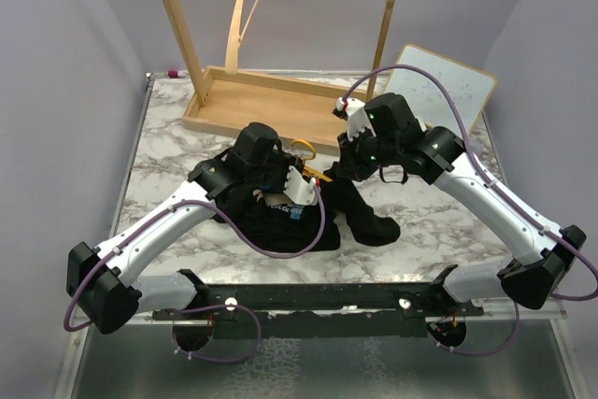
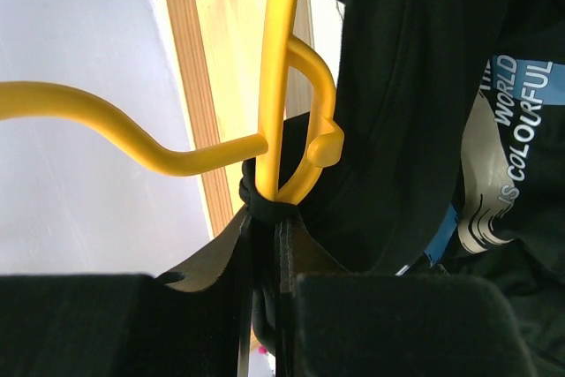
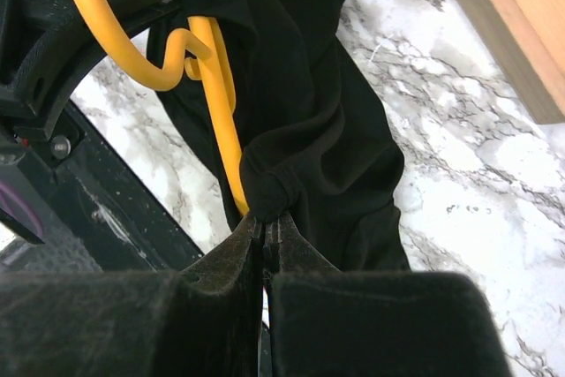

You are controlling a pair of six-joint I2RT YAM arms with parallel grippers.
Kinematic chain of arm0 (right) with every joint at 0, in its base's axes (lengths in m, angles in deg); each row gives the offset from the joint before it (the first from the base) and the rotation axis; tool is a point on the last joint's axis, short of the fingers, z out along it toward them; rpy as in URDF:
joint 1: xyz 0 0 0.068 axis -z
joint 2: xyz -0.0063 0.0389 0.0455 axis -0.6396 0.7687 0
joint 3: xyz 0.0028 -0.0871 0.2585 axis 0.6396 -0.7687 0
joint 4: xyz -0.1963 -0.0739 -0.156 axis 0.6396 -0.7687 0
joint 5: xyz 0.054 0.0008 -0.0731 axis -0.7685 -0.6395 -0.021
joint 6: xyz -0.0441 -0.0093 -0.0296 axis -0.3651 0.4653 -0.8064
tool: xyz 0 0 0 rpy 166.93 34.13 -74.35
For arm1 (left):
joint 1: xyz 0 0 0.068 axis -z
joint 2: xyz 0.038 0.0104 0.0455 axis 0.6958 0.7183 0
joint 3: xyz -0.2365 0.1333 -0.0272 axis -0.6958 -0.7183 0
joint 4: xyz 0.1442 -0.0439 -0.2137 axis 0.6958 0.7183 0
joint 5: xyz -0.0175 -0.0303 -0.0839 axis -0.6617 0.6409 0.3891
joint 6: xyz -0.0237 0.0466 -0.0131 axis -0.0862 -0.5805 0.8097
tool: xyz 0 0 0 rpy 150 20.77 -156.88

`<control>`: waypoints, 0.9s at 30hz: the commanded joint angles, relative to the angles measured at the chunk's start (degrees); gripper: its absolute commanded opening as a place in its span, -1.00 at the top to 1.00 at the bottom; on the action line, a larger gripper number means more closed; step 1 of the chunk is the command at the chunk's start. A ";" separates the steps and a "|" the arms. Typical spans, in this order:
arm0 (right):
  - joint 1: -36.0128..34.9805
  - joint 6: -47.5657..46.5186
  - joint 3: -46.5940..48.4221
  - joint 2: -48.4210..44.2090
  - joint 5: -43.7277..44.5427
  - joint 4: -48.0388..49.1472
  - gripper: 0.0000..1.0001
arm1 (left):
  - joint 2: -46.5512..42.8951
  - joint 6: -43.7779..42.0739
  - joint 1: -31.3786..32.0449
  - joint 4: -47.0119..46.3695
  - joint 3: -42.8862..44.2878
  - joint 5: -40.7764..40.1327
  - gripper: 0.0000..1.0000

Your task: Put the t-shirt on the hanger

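The black t-shirt [image 1: 280,217] lies bunched on the marble table between both arms. Its blue and white print [image 2: 512,130] faces the left wrist camera. The yellow hanger [image 1: 304,149] pokes its hook out of the cloth near the table's middle. My left gripper [image 1: 297,186] is shut on a wad of t-shirt [image 2: 406,86] cloth right where the hanger [image 2: 278,86] runs into it. My right gripper [image 1: 348,167] is shut on another pinch of the t-shirt [image 3: 318,130], tight beside the hanger [image 3: 221,112] bar. Most of the hanger is hidden under cloth.
A wooden rack base [image 1: 252,105] stands at the back with a pale wooden hanger [image 1: 245,7] hanging above it. A whiteboard [image 1: 439,91] leans at the back right. A black rail [image 1: 327,296] runs along the near edge of the marble table [image 1: 168,156].
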 commanded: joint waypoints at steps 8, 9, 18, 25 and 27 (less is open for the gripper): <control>-0.54 -3.29 -1.95 -0.42 -10.75 3.23 0.98 | 0.90 5.47 -0.14 0.38 2.60 5.33 1.00; -0.60 -3.31 -2.09 -0.28 -11.37 3.20 0.98 | 1.04 5.93 -0.15 0.17 2.59 5.35 1.00; -0.87 -2.14 -2.88 -2.01 -3.49 4.90 0.28 | 2.51 10.09 -0.15 -0.18 4.08 6.57 1.00; -0.67 -2.77 -1.46 -5.67 4.22 3.93 -0.11 | 2.48 12.07 -0.19 0.22 3.97 7.04 1.00; -0.26 -3.09 -1.80 -6.83 5.91 2.85 -0.11 | 2.54 12.44 -0.14 0.66 4.28 7.34 1.00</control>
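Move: The right fingers pinch the t-shirt's edge, with the hanger's free end about 2 cm to their left, level ahead and just below. The hanger's hook stands some 8 cm left and 5 cm ahead of them; the wooden rack base's near right corner is about 12 cm ahead, 5 cm right and 20 cm below. From the left hand, still gripping hanger and cloth, that free end lies roughly 8 cm right and 3 cm back. The right hand draws the cloth back-left about 3 cm over the hanger's end, opens, then retreats forward-right. ##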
